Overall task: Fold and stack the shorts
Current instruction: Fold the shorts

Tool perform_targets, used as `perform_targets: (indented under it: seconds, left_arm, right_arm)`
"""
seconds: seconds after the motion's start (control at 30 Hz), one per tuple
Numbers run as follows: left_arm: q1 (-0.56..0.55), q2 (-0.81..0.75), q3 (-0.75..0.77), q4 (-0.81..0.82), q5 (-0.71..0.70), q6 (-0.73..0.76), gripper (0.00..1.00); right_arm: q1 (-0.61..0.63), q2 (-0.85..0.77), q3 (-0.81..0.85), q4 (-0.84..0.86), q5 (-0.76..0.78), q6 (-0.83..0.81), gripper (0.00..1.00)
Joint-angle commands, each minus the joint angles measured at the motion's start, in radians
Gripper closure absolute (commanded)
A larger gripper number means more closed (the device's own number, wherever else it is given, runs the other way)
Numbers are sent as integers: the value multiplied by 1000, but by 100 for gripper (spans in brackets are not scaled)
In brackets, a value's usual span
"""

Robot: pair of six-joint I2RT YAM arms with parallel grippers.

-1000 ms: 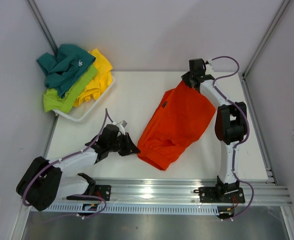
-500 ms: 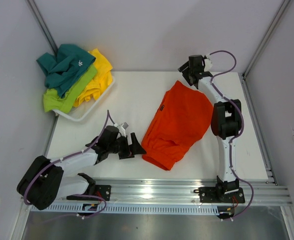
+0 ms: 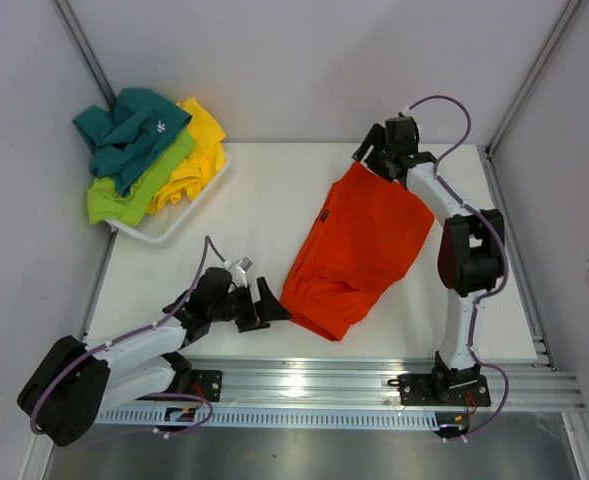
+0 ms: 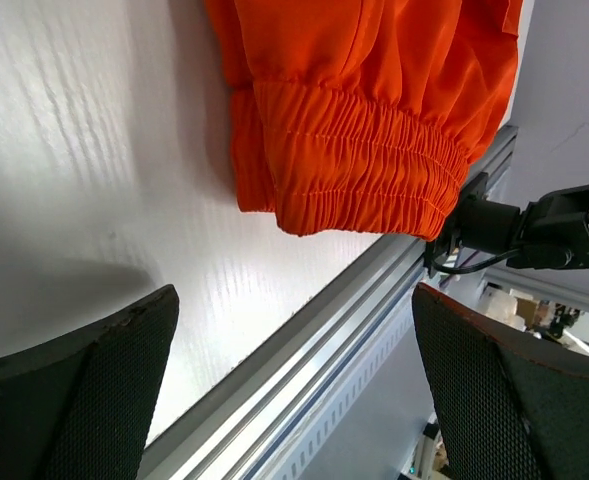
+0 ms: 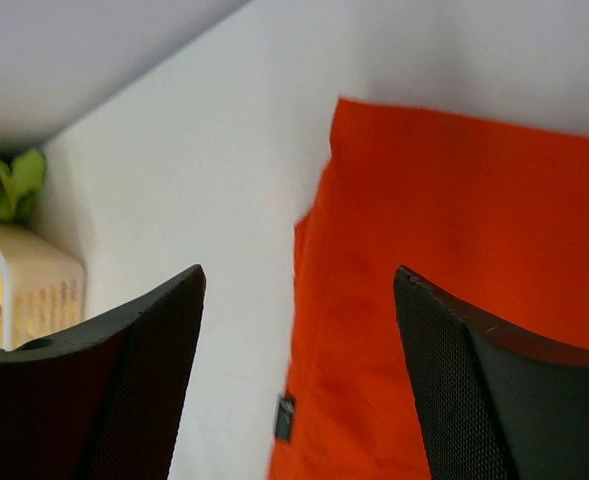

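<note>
The orange shorts [image 3: 359, 245] lie folded flat on the white table [image 3: 254, 210], elastic waistband [image 4: 359, 150] toward the near edge. My left gripper [image 3: 272, 306] is open just left of that waistband, touching nothing; in the left wrist view the left gripper [image 4: 294, 400] frames the table edge with the orange shorts [image 4: 354, 60] ahead. My right gripper [image 3: 370, 160] hovers open over the shorts' far corner; in the right wrist view the right gripper [image 5: 299, 380] spans the left hem of the orange shorts [image 5: 454, 250]. Teal shorts [image 3: 134, 130], lime green shorts [image 3: 134, 190] and yellow shorts [image 3: 199, 145] are piled at far left.
A white basket [image 3: 179, 222] at the far left corner holds the pile; the basket's wall [image 5: 34, 290] shows in the right wrist view. An aluminium rail [image 3: 374, 375] runs along the near edge, seen as the rail [image 4: 324, 340] under my left fingers. Grey walls enclose the table.
Both grippers have opened and let go of the orange shorts, which settled flat. The left arm drew back toward the near edge; the right gripper shifted slightly above the far corner.
</note>
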Motion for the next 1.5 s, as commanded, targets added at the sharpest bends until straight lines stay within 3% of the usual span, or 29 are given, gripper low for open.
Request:
perform_targets:
  seconds: [0.0,0.13,0.4,0.6,0.7,0.8,1.2,1.47]
  left_arm:
    - [-54,-20,-46,95,-36,-111,1]
    - [-163,-35,-109,248,-143,-229,1]
    - [-256,3,-123,353,-274,-313,0]
    - [-308,124,-101,495,-343,-338,1]
    - [-322,155,-95,541,-377,-324,1]
    - [-335,169,-88,558,-422,-304,1]
    - [-370,267,-46,617,-447,-298,1]
    - [-391,313,-38,629,-467,-304,1]
  right_arm:
    - [7,-222,-168,71,-103,-127,23]
    - [30,-432,-475,143,-134,-152,24]
    - [164,-634,-799,174,-127,-206,29]
    - [263,-744,-957,160,-173,-181,60]
    - [291,-813,-1037,165,-226,-152,72]
    - [331,-862,-1078,152,-243,-134,78]
    - [440,-810,-1218,325,-384,-29,83]
    - [506,-684,-1296,358,-274,37,88]
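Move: The shorts' elastic waistband has its left end about 4 cm to the right of the left hand, level ahead and 3 cm below. The cloth just above the waistband's right part, where the right hand is bound, lies some 39 cm back, 10 cm left and 13 cm below that hand, 14 cm right of the left hand and 2 cm back. The shorts' small black label sits 12 cm back, 11 cm left and 14 cm below the right hand; their far corner is almost directly beneath it. The shorts' waistband end draws both hands: the right one sweeps about 39 cm back over the cloth, then also leftward and down some 12 cm, turning about 40 degrees counter-clockwise, tipping down late and closing nearly shut, tips at the cloth just above the band. The left, still wide open, dips back 3 cm and returns while sliding 6–7 cm right over the band's left end. ##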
